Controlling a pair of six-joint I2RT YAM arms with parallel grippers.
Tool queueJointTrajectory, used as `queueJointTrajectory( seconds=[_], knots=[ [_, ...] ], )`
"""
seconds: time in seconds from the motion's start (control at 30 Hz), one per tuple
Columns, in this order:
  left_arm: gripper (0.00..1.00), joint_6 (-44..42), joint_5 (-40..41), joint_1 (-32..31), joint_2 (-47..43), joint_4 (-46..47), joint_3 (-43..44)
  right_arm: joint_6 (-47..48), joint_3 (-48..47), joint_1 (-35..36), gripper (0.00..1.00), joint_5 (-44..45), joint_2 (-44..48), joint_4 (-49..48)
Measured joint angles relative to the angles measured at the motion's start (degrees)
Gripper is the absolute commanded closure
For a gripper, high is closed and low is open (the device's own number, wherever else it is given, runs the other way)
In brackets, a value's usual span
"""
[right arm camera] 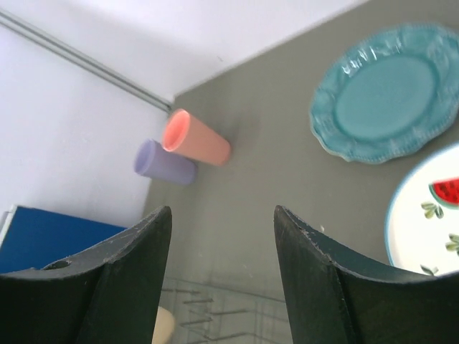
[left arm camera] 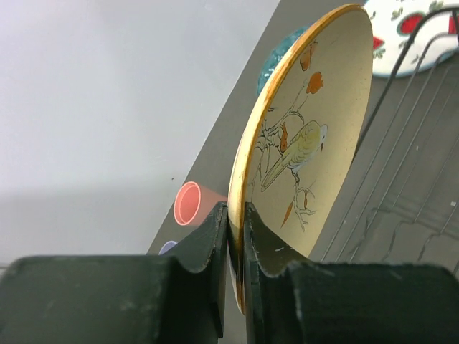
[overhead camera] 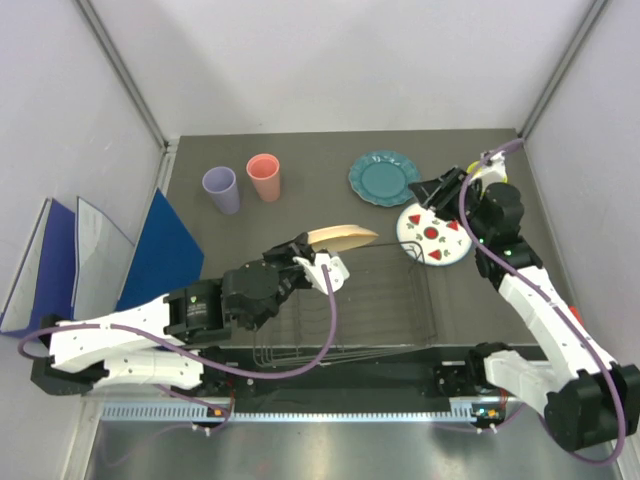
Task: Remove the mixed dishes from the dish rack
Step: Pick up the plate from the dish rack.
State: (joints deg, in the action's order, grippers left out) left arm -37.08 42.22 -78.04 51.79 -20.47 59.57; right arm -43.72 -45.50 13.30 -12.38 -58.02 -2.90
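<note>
My left gripper (overhead camera: 318, 262) (left arm camera: 235, 215) is shut on the rim of the peach plate (overhead camera: 342, 237) (left arm camera: 315, 122), which has a bird painted on it. It holds the plate on edge above the far edge of the dark wire dish rack (overhead camera: 380, 310) (left arm camera: 409, 179). On the table behind the rack are the lavender cup (overhead camera: 221, 190) (right arm camera: 165, 163), the salmon-pink cup (overhead camera: 265, 177) (right arm camera: 197, 140), the teal scalloped plate (overhead camera: 383, 178) (right arm camera: 387, 97) and the white plate with red marks (overhead camera: 435, 234) (right arm camera: 430, 222). My right gripper (overhead camera: 422, 192) (right arm camera: 222, 215) hangs open and empty between the two plates.
Blue and grey boards (overhead camera: 160, 250) lean against the left wall. White walls close in the table on three sides. A metal rail (overhead camera: 300, 410) runs along the near edge by the arm bases.
</note>
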Motion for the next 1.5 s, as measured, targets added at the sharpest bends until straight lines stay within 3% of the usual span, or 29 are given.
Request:
queueJointTrajectory(
  seconds=[0.37,0.77,0.87,0.9,1.03,1.3,1.5],
  knots=[
    [1.00,14.05,-5.09,4.52,5.25,-1.27,8.31,-1.05,-1.92,-0.09,0.40,1.01,7.91,1.55],
    [1.00,37.33,-21.14,23.02,8.39,-4.70,13.84,-0.74,-3.72,-0.33,0.39,2.91,12.35,4.72],
    [1.00,42.42,-25.46,26.86,9.27,-5.51,13.84,-0.33,-3.72,-0.35,0.35,2.75,12.46,5.62],
    [1.00,44.35,-27.10,28.37,9.46,-5.68,13.84,-0.26,-3.69,-0.35,0.23,2.49,12.50,5.81],
    [1.00,52.39,-34.05,34.18,9.62,-5.29,13.70,-0.28,-2.86,-0.35,0.14,0.55,13.27,5.11],
    [1.00,69.77,-46.90,44.74,9.62,5.55,5.55,-2.47,2.93,-0.35,0.12,-5.01,15.74,2.93],
    [1.00,83.67,-57.48,51.12,11.96,18.71,-4.13,-5.05,5.49,-0.37,0.12,-9.97,16.20,-2.14]
  ],
)
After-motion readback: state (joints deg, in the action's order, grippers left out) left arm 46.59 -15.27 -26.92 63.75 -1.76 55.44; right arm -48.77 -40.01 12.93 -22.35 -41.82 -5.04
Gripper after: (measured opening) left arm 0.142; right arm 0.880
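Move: The left gripper already holds the bird plate, clear of the rack; it goes to the right gripper, about 28 cm right, 13 ahead and 6 lower. The rack's middle is 10 right, 9 back, some 27 below; the fruit plate 36 right, 12 ahead, 30 below. From the right gripper, the bird plate's middle is about 20 left, 8 back, 6 above; the teal plate 5 left, 16 ahead, 24 below. Keep the left fingers shut on the bird plate's rim and carry it about 11 cm forward, rising slightly before sinking, while rolling the wrist some 90 degrees, left side down, fingers still pointing forward-right towards the right gripper. Bring the empty right gripper back about 7 cm and up 5, over the fruit plate's side, and spread its fingers wider late on. ##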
